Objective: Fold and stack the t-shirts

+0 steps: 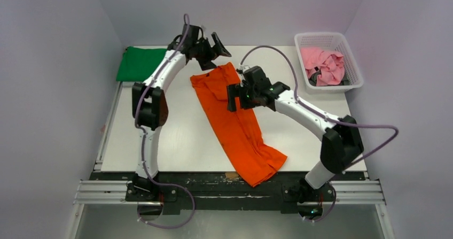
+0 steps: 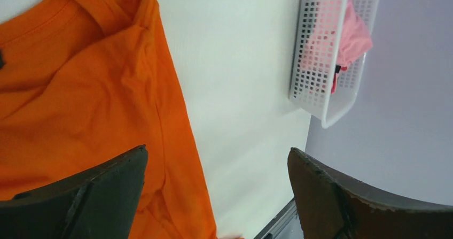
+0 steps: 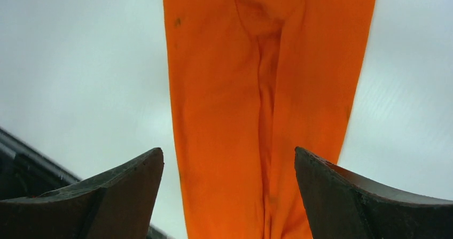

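Observation:
The orange t-shirt (image 1: pixel 235 124) lies as a long narrow strip running diagonally from the table's middle back to its front edge. My left gripper (image 1: pixel 215 53) hovers open above the strip's far end; in the left wrist view the left gripper (image 2: pixel 218 151) holds nothing, and the orange t-shirt (image 2: pixel 80 89) lies under its left finger. My right gripper (image 1: pixel 240 99) stands open over the strip's upper half; between the fingers of the right gripper (image 3: pixel 228 150) the orange t-shirt (image 3: pixel 256 89) shows below, untouched. A green t-shirt (image 1: pixel 140 62) lies folded at the back left. A pink t-shirt (image 1: pixel 323 65) sits crumpled in the basket.
A white lattice basket (image 1: pixel 350 54) stands at the back right, with a dark piece of cloth (image 1: pixel 315 79) beside the pink t-shirt; the left wrist view also shows the basket (image 2: pixel 315 46). A black rail (image 1: pixel 229 179) runs along the front edge. Grey walls enclose three sides.

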Robot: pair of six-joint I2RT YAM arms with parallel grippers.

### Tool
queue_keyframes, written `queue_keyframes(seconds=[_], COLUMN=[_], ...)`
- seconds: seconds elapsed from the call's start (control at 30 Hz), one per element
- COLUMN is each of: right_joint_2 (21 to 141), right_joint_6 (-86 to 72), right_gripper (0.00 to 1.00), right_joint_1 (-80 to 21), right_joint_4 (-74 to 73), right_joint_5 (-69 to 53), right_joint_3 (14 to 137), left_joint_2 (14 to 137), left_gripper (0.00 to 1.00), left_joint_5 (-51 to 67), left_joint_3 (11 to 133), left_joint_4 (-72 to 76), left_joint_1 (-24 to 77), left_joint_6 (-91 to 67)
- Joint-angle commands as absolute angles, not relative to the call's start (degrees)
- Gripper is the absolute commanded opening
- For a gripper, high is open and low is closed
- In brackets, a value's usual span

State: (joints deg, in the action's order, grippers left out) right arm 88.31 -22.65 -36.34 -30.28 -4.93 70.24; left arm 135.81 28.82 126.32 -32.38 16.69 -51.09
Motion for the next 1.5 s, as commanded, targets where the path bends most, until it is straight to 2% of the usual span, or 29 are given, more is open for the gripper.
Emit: queue_keyframes(seconds=[0.0, 0.2, 0.3, 0.47, 0.63, 0.87, 1.1, 1.27, 1.47], right_joint_2=[99.1, 118.8, 127.4, 140.3, 145.0, 150.1, 154.3, 155.2, 145.1], right_joint_6=[-15.7, -8.4, -6.1, -4.1, -2.8, -14.9, -25.6, -26.5, -21.9], right_gripper=[0.91, 0.91, 0.91, 0.91, 0.91, 0.89, 0.89, 0.89, 0.89], right_joint_1=[-36.3, -36.4, -36.4, -36.4, -34.8, -26.3, -20.2, -17.9, -18.6], right_joint_4=[-23.7, -24.6, -25.6, -30.2, -29.9, -35.0, -37.2, -32.3, -30.5], right_joint_5=[-1.1, 2.2, 1.2, 3.6, 12.9, 12.5, 13.7, 6.5, -4.3], right_joint_3=[81.5, 100.1, 110.1, 123.5, 126.1, 131.3, 138.0, 140.7, 138.2], left_joint_2=[113.8, 93.0, 85.7, 80.4, 80.4, 83.5, 90.8, 94.1, 93.8], left_gripper=[1.00, 1.00, 1.00, 1.00, 1.00, 1.00, 1.00, 1.00, 1.00], left_joint_5=[21.0, 15.8, 10.8, 12.2, 13.4, 16.2, 20.5, 23.7, 25.8], left_joint_3=[114.1, 81.9, 73.1, 63.4, 62.4, 63.9, 71.2, 73.7, 72.5], left_joint_4=[-35.6, -30.4, -32.3, -32.2, -33.9, -30.2, -31.2, -32.0, -35.2], left_joint_1=[15.5, 8.1, 7.7, 7.7, 7.7, 7.8, 9.1, 10.0, 15.8], left_joint_6=[-41.0, -41.2, -39.0, -38.9, -37.7, -39.5, -38.4, -38.4, -35.6])
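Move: Some 20 cm ahead of the right hand, 10 cm to its left and 12 cm below lies the collar end of the orange t-shirt. The t-shirt's hem end is about 28 cm behind that hand and 13 cm to its right. The basket stands 28 cm ahead and 42 cm right of the right hand, the green stack 28 cm ahead and 42 cm left. For the left hand, the collar end is about 12 cm below and 3 cm back, neither left nor right. Reaching forward, left and down onto the t-shirt's collar end, the open right gripper presses on the cloth and drags it about 16 cm right and 13 cm forward, turning clockwise some 35 degrees. The left hand, already clear, arcs up, back and left away from the shirt, sinks, then drifts right, its fingers still wide open. ##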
